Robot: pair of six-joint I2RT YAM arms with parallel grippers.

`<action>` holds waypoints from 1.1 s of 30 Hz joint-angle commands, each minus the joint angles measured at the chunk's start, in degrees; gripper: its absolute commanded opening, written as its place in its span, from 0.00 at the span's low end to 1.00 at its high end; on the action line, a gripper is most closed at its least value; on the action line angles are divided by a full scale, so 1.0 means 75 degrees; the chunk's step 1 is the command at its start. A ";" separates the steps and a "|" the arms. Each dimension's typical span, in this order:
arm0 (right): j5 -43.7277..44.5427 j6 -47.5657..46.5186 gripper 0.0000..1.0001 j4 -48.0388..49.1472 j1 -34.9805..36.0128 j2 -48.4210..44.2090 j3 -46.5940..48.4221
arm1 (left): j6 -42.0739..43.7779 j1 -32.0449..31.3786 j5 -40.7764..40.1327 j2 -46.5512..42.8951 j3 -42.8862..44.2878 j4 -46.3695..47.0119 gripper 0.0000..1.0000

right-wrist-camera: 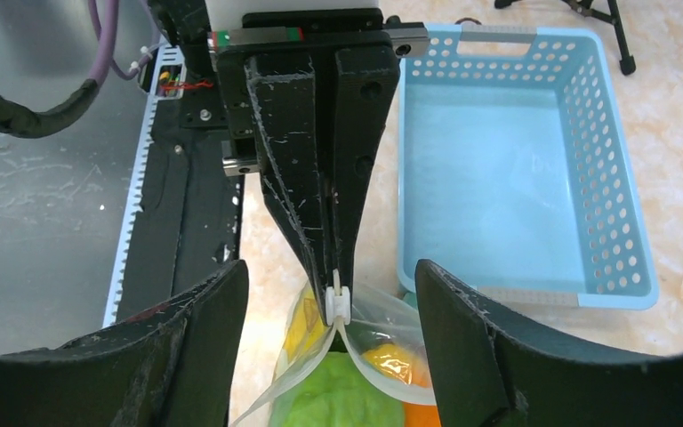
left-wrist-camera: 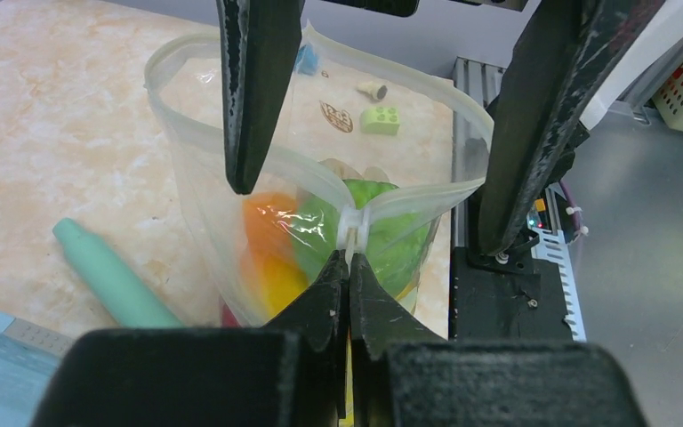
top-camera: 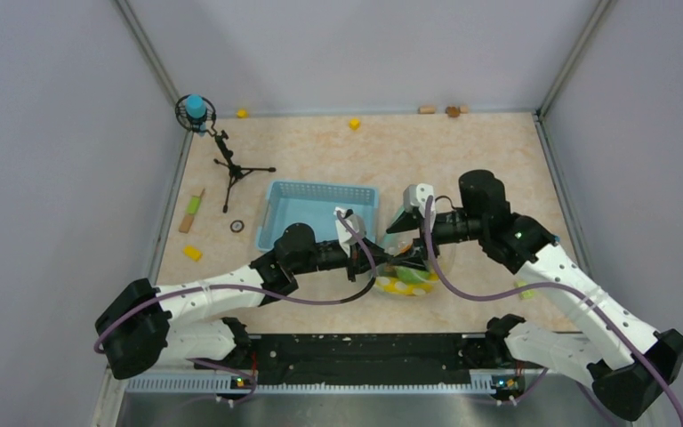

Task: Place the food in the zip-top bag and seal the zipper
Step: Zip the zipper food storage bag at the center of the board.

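Observation:
The zip-top bag [top-camera: 406, 277] stands on the table in front of the arms, its mouth spread open. Inside it lies the food: a light green piece [left-wrist-camera: 382, 227] and an orange and yellow piece [left-wrist-camera: 267, 249], also seen from above as green [right-wrist-camera: 347, 400] and orange [right-wrist-camera: 391, 360]. My left gripper [left-wrist-camera: 349, 256] is shut on the zipper [left-wrist-camera: 320, 178] at its near end, just behind the white slider [left-wrist-camera: 353, 229]. My right gripper [right-wrist-camera: 331, 267] is open, with one finger on each side of the bag's mouth and of the slider [right-wrist-camera: 340, 302].
An empty light-blue basket [top-camera: 320, 213] stands just left of the bag. A teal stick [left-wrist-camera: 111, 276] lies beside the bag. A small tripod [top-camera: 231, 169], yellow blocks [top-camera: 193, 253] and a green block [left-wrist-camera: 380, 119] are scattered on the table.

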 commanded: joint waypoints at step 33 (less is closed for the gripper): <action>0.1179 -0.0240 0.00 -0.0235 0.0757 0.0015 0.0254 | -0.0121 0.0034 -0.0196 -0.0802 -0.0037 -0.0171 0.00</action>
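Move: The bag's white slider is nearly level fore-and-aft with the open right hand, about 1 cm to its left and 3 cm below. The green cabbage inside the bag is about 2 cm back, 3 cm right and 12 cm down. The blue basket is some 15 cm ahead, 23 cm left and 17 cm down; the teal tube is about 13 cm ahead, 2 cm right and 19 cm down. From the left fingers, shut on the bag's mouth, the slider lies straight ahead 0, about 2 cm right, at their height. The right fingertips close around the bag's slider and pinch it from front and back. They first sink about 3 cm onto it while easing 1 cm left and tipping some 5 degrees further down, closing all the while, then rise slightly as they shut. The left hand keeps its pinch on the mouth beside the slider, dips a touch, then lifts about 1 cm. ##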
